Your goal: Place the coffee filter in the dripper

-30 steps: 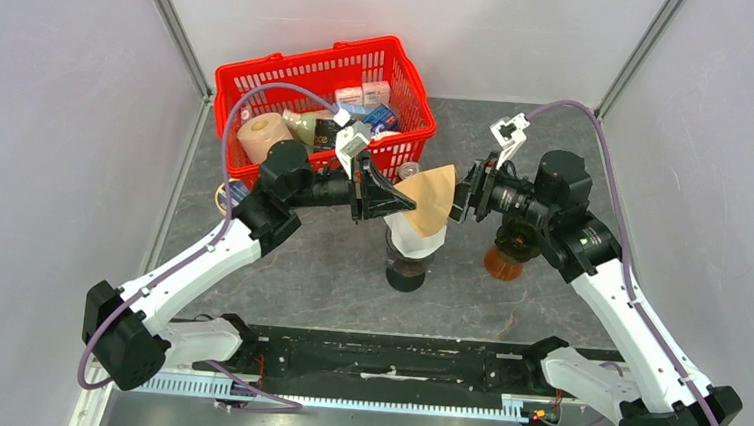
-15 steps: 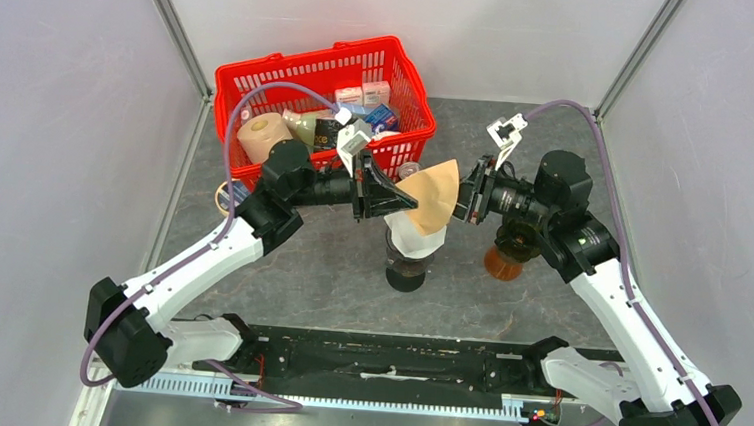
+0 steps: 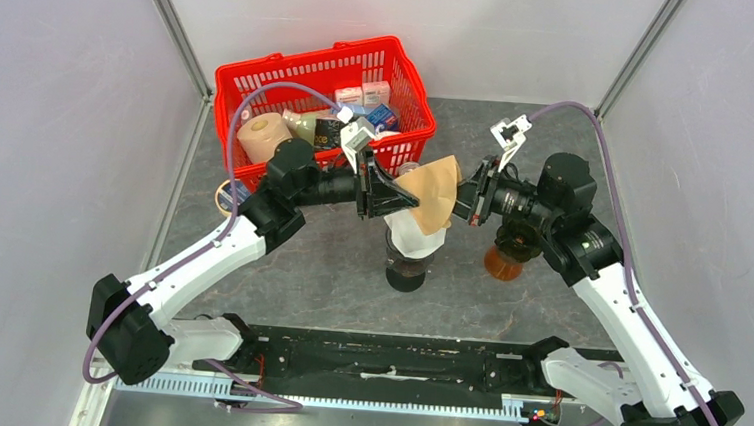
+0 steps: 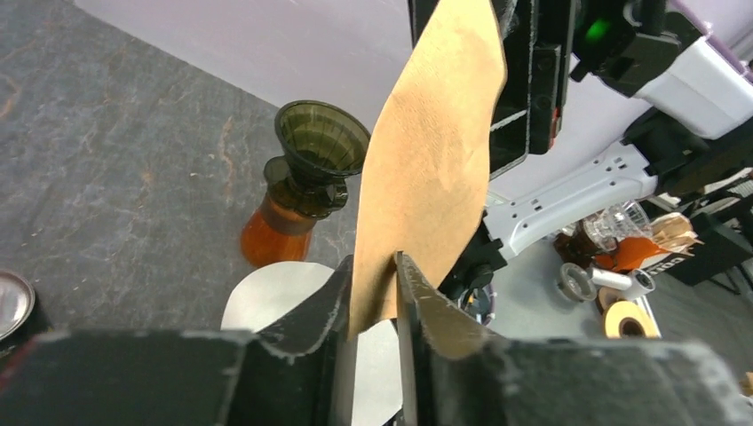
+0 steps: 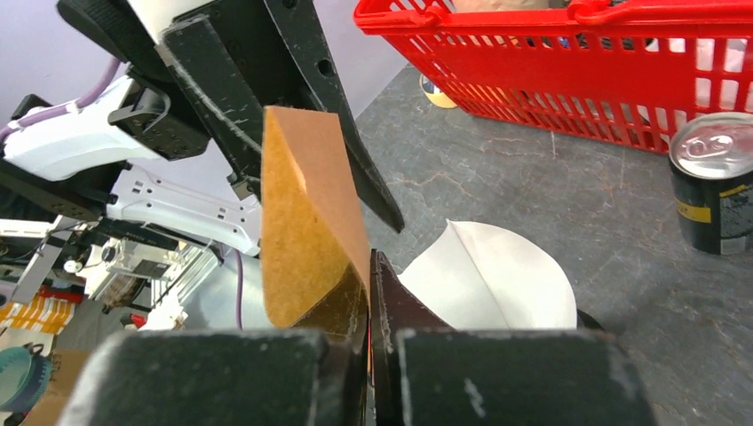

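Observation:
A tan coffee filter (image 3: 433,192) (image 4: 435,160) (image 5: 302,231) hangs in the air between both grippers, above the table's middle. My right gripper (image 3: 459,201) (image 5: 368,257) is shut on its right edge. The filter's other edge lies between the slightly parted jaws of my left gripper (image 3: 406,200) (image 4: 371,262). The smoky dripper (image 3: 504,252) (image 4: 320,138) stands empty on an amber carafe, below my right arm. Straight under the filter, a white paper cone (image 3: 413,241) (image 5: 488,284) sits in a dark vessel.
A red basket (image 3: 263,70) (image 5: 533,13) full of groceries stands at the back left. A drink can (image 5: 710,186) stands just in front of it. A tape roll (image 3: 222,197) lies by the basket's left front corner.
My right gripper has shut on the filter's right edge. The left gripper's jaws have parted a little around the other edge. Both arms have barely moved.

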Tool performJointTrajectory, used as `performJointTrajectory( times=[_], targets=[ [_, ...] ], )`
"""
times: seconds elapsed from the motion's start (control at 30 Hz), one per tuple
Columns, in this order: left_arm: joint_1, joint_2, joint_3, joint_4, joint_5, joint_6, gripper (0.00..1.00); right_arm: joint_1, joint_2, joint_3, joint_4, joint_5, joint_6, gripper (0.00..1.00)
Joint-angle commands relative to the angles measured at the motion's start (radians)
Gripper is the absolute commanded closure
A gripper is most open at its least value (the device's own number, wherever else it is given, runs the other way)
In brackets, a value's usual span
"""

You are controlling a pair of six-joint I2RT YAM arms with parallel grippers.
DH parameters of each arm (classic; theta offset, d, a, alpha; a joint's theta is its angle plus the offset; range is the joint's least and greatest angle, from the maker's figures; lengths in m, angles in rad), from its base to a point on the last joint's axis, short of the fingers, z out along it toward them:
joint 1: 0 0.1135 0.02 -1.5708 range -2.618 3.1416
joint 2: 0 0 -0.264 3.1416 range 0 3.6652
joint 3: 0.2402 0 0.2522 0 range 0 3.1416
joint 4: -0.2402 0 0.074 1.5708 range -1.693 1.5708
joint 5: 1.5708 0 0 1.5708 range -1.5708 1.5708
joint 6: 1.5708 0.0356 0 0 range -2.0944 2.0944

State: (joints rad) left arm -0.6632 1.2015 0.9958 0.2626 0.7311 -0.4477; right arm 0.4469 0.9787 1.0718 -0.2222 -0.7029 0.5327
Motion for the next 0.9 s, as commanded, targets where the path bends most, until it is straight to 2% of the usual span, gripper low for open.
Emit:
performJointTrajectory(
  times=[0.0,0.13,0.3,0.37,0.43,0.53,0.63,0.87],
  targets=[
    [-0.003,-0.002,0.048,-0.041,-0.054,0.014,0.62,-0.001,-0.010,0.050,-0.044,0.078,-0.023,1.00],
    [-0.003,-0.008,0.056,-0.076,-0.088,0.028,0.41,-0.001,0.015,0.093,-0.111,0.146,-0.028,1.00],
    [-0.005,-0.025,0.074,-0.134,-0.206,0.045,0.25,0.000,0.074,0.178,-0.251,0.350,-0.022,1.00],
    [-0.022,-0.020,0.108,-0.186,-0.276,0.072,0.21,-0.001,0.119,0.231,-0.326,0.464,0.020,1.00],
    [-0.065,-0.006,0.151,-0.254,-0.414,0.125,0.19,-0.001,0.174,0.299,-0.427,0.557,0.052,1.00],
    [-0.153,0.028,0.214,-0.342,-0.601,0.214,0.18,0.001,0.227,0.349,-0.476,0.585,0.091,1.00],
    [-0.199,0.057,0.240,-0.347,-0.635,0.257,0.16,0.003,0.243,0.371,-0.496,0.598,0.122,1.00],
    [-0.220,0.120,0.277,-0.331,-0.617,0.268,0.15,0.003,0.245,0.387,-0.507,0.564,0.150,1.00]
  ],
)
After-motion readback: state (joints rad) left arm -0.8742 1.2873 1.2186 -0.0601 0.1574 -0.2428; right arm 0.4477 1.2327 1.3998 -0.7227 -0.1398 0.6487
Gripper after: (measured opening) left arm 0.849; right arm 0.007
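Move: The brown coffee filter stands upright in the tips of both my hands, its middle about 4 cm right, 2 cm ahead and 3 cm above my left hand. The white filter lies about 11 cm below that hand, 1 cm to the right; the can is roughly 15 cm ahead, 1 cm left and 24 cm down. From my right hand, the green dripper is some 14 cm right, 2 cm ahead and 14 cm lower, and the white filter 7 cm left, 1 cm back and 12 cm lower. I spread my left fingers wide and let go of the brown filter's corner, while my right hand keeps its pinch and draws the filter forward about 8 cm, then also right and down some 5 cm each, swinging clockwise about 30 degrees with the tips dipping. My open left hand follows a few centimetres forward, then to the right towards the filter, turning counter-clockwise. ##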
